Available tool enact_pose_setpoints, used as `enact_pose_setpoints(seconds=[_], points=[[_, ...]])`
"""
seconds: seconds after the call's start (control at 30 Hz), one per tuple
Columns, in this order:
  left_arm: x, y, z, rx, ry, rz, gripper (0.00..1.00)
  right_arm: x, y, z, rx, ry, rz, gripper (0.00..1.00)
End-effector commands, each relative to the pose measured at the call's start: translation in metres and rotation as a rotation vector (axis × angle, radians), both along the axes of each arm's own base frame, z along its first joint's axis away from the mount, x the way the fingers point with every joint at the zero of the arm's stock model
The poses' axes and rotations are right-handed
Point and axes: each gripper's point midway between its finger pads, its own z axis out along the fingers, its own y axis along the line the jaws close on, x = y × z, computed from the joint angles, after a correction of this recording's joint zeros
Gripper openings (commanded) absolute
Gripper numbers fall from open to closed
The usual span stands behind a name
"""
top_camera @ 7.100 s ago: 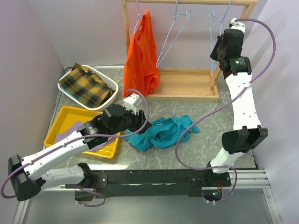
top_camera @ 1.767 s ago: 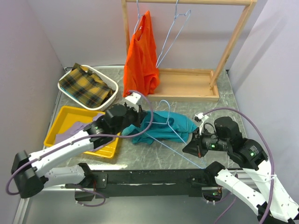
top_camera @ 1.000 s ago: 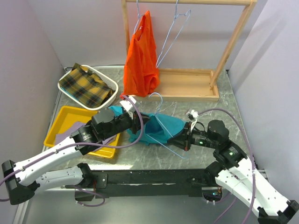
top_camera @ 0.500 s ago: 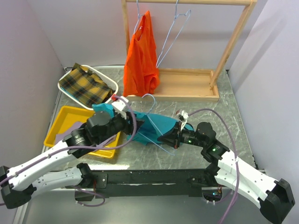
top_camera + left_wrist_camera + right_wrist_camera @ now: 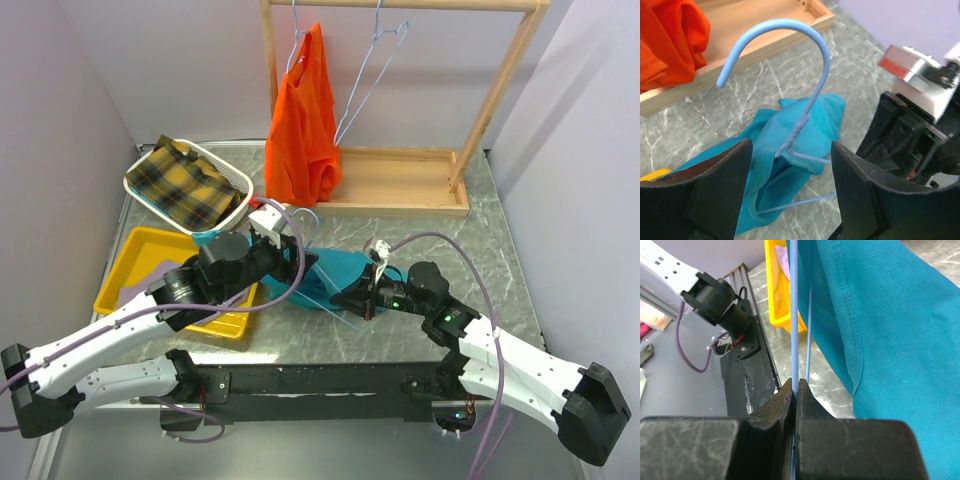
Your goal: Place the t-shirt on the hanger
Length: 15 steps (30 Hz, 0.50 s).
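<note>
The teal t-shirt [image 5: 345,268] lies bunched on the table between the two arms. The pale-blue wire hanger [image 5: 340,308] is threaded into it, and its hook [image 5: 826,65] sticks up out of the collar. My left gripper [image 5: 292,262] is open. Its fingers stand on either side of the t-shirt [image 5: 765,165] collar and the hanger's neck without touching them. My right gripper [image 5: 362,297] is shut on the hanger's shoulder wire [image 5: 794,315], right beside the t-shirt [image 5: 880,315] hem.
A wooden rack [image 5: 400,190] stands at the back with an orange garment [image 5: 300,130] and a bare hanger [image 5: 375,70] hanging from it. A white basket [image 5: 215,155] holding plaid cloth and a yellow tray [image 5: 115,275] sit at the left.
My left gripper has opened a little wider. The right arm has pushed the hanger leftward, further into the t-shirt.
</note>
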Motion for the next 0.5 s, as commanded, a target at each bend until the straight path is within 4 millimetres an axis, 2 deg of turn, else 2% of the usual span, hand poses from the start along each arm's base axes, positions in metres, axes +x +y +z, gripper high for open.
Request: enact_pose_setpoints(seconds=[0.0, 0.17, 0.33, 0.43, 0.47], points=[[0.012, -0.003, 0.031, -0.06, -0.067, 0.058, 0.69, 0.008, 0.008, 0.029, 0.054, -0.105, -0.009, 0.0], [0.028, -0.003, 0.017, -0.014, -0.065, 0.146, 0.62, 0.01, 0.012, 0.026, 0.038, -0.096, -0.01, 0.0], [0.033, -0.008, 0.003, 0.024, -0.071, 0.153, 0.57, 0.012, 0.015, 0.023, 0.015, -0.092, -0.014, 0.0], [0.037, -0.008, -0.008, 0.051, -0.063, 0.172, 0.42, 0.014, 0.015, 0.022, 0.01, -0.086, -0.026, 0.0], [0.036, -0.009, -0.008, 0.048, -0.065, 0.17, 0.29, 0.014, 0.015, 0.02, 0.002, -0.077, -0.029, 0.0]])
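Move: The neck of the blue hanger sits just off the left fingertips, about 4 cm ahead, 2 cm right and 3 cm below; it is about 10 cm ahead, 5 cm left and 8 cm above the right hand, which holds the hanger. From the left hand, the teal t-shirt's middle is roughly 2 cm ahead, 6 cm right and 13 cm down; the orange shirt hangs some 22 cm ahead, 3 cm left, 8 cm lower. Left hand eases forward and down about 4 cm, fingers closing partway around the hanger's neck; right keeps hold. ##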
